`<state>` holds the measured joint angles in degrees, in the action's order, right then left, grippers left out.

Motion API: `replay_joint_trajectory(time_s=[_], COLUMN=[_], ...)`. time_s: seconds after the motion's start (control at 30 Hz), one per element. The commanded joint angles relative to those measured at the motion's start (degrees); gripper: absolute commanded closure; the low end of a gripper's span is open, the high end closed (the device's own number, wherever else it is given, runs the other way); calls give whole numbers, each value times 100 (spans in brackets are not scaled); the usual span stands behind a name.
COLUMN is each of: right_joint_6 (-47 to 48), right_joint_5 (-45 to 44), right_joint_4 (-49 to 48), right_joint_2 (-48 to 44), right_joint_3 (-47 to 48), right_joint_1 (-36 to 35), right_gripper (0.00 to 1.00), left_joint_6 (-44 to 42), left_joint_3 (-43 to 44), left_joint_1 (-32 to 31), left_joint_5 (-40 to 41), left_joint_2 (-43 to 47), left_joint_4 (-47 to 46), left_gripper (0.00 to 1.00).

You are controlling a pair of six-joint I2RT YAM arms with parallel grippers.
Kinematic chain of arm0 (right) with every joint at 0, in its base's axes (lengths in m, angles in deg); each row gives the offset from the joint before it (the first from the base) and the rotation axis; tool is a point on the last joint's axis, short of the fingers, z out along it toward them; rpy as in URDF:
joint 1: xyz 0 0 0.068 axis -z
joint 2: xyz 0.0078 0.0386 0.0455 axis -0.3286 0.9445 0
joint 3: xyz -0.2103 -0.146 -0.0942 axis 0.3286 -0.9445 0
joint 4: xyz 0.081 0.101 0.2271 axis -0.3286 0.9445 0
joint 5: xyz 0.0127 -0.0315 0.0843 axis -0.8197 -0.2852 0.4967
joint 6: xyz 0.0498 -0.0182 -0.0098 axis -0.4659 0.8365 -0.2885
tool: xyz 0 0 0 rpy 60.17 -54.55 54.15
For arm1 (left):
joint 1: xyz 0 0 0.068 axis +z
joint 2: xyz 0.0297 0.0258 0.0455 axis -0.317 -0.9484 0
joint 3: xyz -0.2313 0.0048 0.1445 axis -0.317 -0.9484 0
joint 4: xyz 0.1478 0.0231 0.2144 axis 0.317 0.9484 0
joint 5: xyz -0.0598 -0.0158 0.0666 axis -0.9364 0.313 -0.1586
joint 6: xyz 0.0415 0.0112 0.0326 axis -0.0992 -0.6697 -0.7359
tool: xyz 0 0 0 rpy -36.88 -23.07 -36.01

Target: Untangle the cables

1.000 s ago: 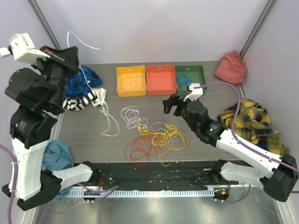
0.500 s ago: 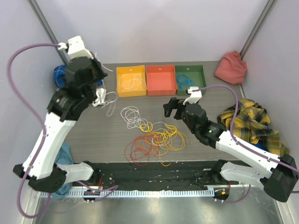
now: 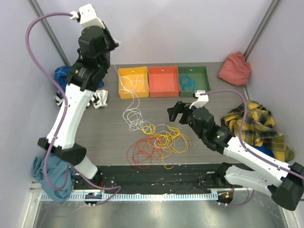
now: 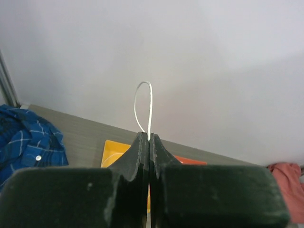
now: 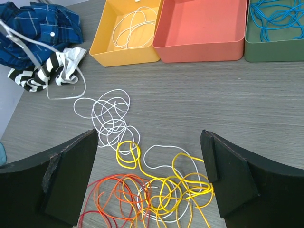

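Note:
The cables lie tangled mid-table: a white coil (image 3: 134,118), yellow loops (image 3: 167,139) and orange and red loops (image 3: 139,151). My left gripper (image 3: 108,48) is raised high over the back left of the table. It is shut on a white cable (image 4: 144,95) that loops above its tips (image 4: 149,136) and hangs down across the yellow bin toward the white coil. My right gripper (image 3: 178,111) is open and empty above the tangle. In its wrist view (image 5: 148,137) the white coil (image 5: 111,118), yellow loops (image 5: 183,183) and orange loops (image 5: 114,194) lie below the spread jaws.
Three bins stand at the back: a yellow bin (image 3: 134,95) holding white cable, an empty red bin (image 3: 164,92), and a green bin (image 3: 192,69) holding blue cable. Clothes lie around: a blue shirt (image 3: 64,76), striped cloth (image 3: 98,99), red cloth (image 3: 235,69), plaid shirt (image 3: 256,123), teal cloth (image 3: 47,171).
My left arm has swung from the far left down and rightward toward the yellow bin, drawing the white cable taut from the coil. The right arm has barely moved.

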<state>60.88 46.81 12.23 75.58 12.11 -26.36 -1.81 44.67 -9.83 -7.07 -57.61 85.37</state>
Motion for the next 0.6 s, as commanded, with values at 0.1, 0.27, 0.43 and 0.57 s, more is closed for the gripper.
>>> replay_joint_trajectory(time_s=[0.1,0.27,0.43,0.57], right_joint_6=[80,81,-121,-139], right_joint_5=[-58,-40,162,250], right_joint_4=[123,88,79,149], right_joint_2=[-247,-124,96,140], right_joint_3=[19,-34,-34,-95], right_joint_1=[10,10,10,1], right_gripper=[2,2,2,2], left_joint_6=[126,170,196,380], left_joint_3=[1188,1635,1997,1481], left_joint_1=[625,731,845,907], left_joint_5=[-608,-855,-908,-1013], left_joint_2=[-1237,-1895,-2319,-2372], left_joint_4=[-423,-811,-934,-995], left_gripper=[100,100,100,100])
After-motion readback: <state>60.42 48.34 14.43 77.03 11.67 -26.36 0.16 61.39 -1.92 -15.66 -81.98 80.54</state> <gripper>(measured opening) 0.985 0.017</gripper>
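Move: The yellow box, where the white cable pinched in the left hand is being taken, lies about 19 cm ahead of that hand, some 2 cm to its right and roughly 49 cm below. The red box stands level with the yellow one, about 18 cm to the right of it. The white tangle is some 4 cm behind the left hand and 2 cm to its right, down on the table. From the right hand the yellow box is about 33 cm ahead, 21 cm left and 20 cm below. The white cable, still pinched between the left hand's shut fingers, is swung forward about 14 cm towards the yellow box, high above the table. The left hand starts out nearly level, then also sinks some 6 cm and slows to an easy stop, the fingers kept pointing forward. ##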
